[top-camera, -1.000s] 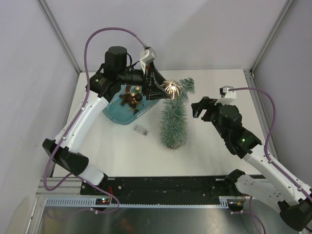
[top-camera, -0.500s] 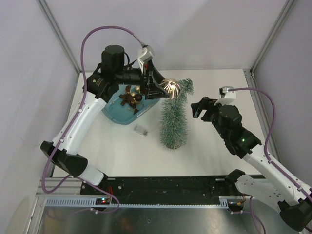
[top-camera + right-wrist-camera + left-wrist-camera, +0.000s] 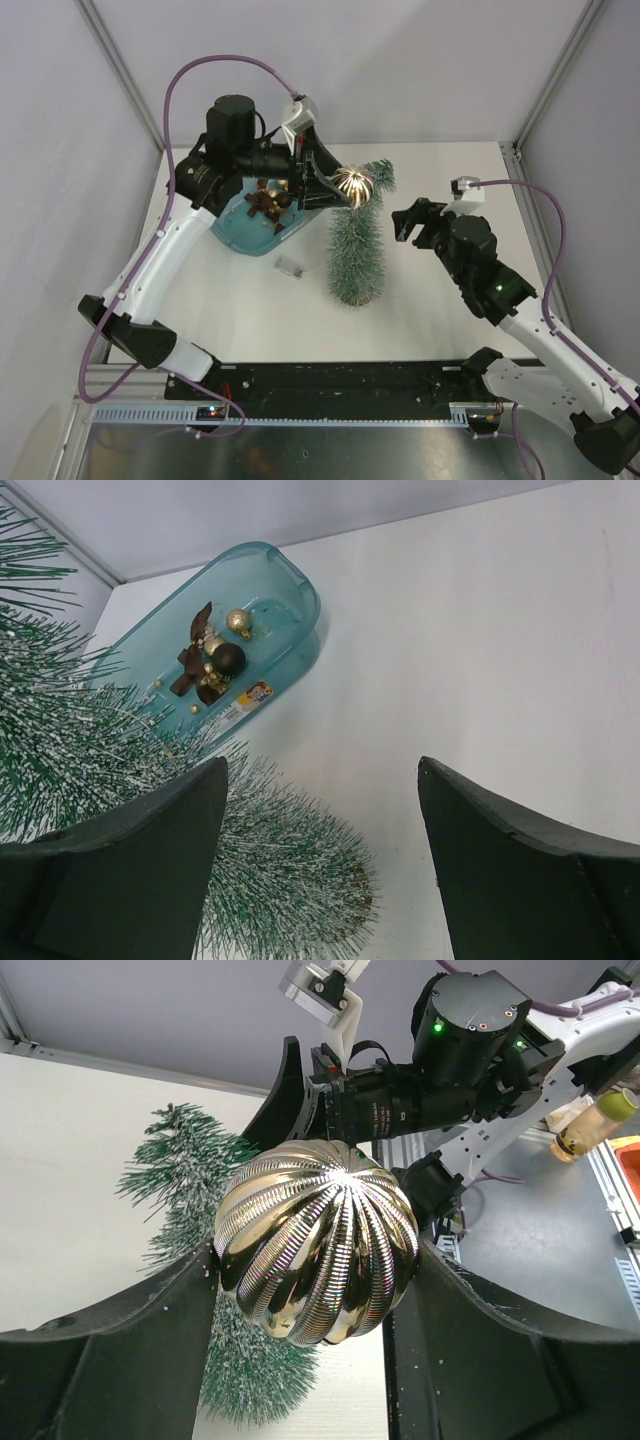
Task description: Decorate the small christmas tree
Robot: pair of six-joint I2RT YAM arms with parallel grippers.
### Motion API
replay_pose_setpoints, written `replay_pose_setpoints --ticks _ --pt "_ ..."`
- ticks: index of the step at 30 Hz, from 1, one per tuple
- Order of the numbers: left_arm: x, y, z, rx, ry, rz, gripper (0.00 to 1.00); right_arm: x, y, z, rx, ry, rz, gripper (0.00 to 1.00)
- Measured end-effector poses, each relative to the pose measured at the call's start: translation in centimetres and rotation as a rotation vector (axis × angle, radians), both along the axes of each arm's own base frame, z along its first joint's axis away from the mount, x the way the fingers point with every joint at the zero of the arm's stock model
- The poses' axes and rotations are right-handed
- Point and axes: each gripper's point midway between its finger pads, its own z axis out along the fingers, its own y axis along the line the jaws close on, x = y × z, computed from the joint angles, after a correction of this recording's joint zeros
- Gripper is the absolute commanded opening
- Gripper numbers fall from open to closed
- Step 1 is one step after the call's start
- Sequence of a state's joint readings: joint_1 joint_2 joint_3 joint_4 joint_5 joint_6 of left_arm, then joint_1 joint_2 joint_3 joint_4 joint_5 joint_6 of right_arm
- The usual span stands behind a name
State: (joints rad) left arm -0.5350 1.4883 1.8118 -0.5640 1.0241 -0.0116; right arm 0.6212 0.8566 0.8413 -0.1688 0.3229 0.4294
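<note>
The small christmas tree [image 3: 357, 245] has its wide end toward the near side and its bent tip toward the back. A ribbed gold bauble [image 3: 352, 181] sits against the tree's upper part, just below the tip. My left gripper [image 3: 349, 186] is shut on it. In the left wrist view the gold bauble [image 3: 316, 1240] fills the gap between both fingers of the left gripper [image 3: 318, 1262], with the tree [image 3: 182, 1185] behind it. My right gripper [image 3: 412, 222] hangs open just right of the tree. In its own view the right gripper [image 3: 322, 765] holds nothing and the tree [image 3: 285, 875] is at lower left.
A teal tub [image 3: 238, 236] left of the tree holds a brown star ornament [image 3: 195, 665], a small gold bauble [image 3: 238, 622] and a dark bauble [image 3: 228, 658]. A small clear item [image 3: 291, 266] lies on the white table between tub and tree.
The left arm's elbow has shifted slightly left while the gold bauble stayed at the tree's upper part. The right arm has not moved.
</note>
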Motion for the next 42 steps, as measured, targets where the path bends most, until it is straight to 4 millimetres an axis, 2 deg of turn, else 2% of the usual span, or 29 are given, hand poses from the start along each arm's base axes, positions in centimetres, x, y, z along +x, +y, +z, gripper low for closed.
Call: replay_pose_setpoints --ticks 8,17,28,30,37,40,42 --pt "-0.1 -0.2 -0.3 0.004 0.006 -0.005 0.39 -0.1 -0.1 0.3 0.006 -0.007 0.000 0.81" --pt "0.3 -0.3 -2.5 0.038 0.050 0.009 0.40 -0.2 -0.1 -0.1 0.005 -0.002 -0.001 0.81" --pt "0.0 0.0 -2.3 0.036 0.024 0.016 0.43 -0.3 -0.2 -0.3 0.005 -0.002 -0.001 0.81" --pt "-0.5 0.3 -2.8 0.042 0.024 0.019 0.44 -0.3 -0.3 -0.3 0.005 -0.001 -0.001 0.81" --pt "-1.1 1.3 -5.0 0.074 0.053 0.039 0.63 -0.4 -0.3 -0.3 0.005 -0.002 -0.002 0.81" --pt "-1.0 1.4 -5.2 0.078 0.052 0.047 0.64 -0.4 -0.3 -0.3 0.005 -0.002 -0.001 0.81" --pt "-0.9 1.4 -5.1 0.078 0.048 0.052 0.59 -0.4 -0.3 -0.3 0.006 -0.002 -0.001 0.81"
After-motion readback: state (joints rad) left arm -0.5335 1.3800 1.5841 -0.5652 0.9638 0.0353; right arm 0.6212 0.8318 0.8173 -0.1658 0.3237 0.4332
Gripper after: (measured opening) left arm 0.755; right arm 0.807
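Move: The left gripper already holds the gold ball in the air beside the upper branches of the standing christmas tree; the tree's middle lies about 7 cm ahead, 7 cm to the right and some 24 cm below. The open right gripper is about 14 cm to the right, level fore and aft, and 14 cm lower. The clear packet lies 12 cm ahead, 10 cm left and 42 cm down. From the right gripper the tree's middle is about 8 cm ahead, 7 cm left and 12 cm below. Lower the left gripper about 5 cm beside the upper branches of the christmas tree, in two short drops with a pause halfway, easing a little left and back during the second. Keep the fingers' hold on the gold ball and let the wrist tilt only some 5 degrees. ##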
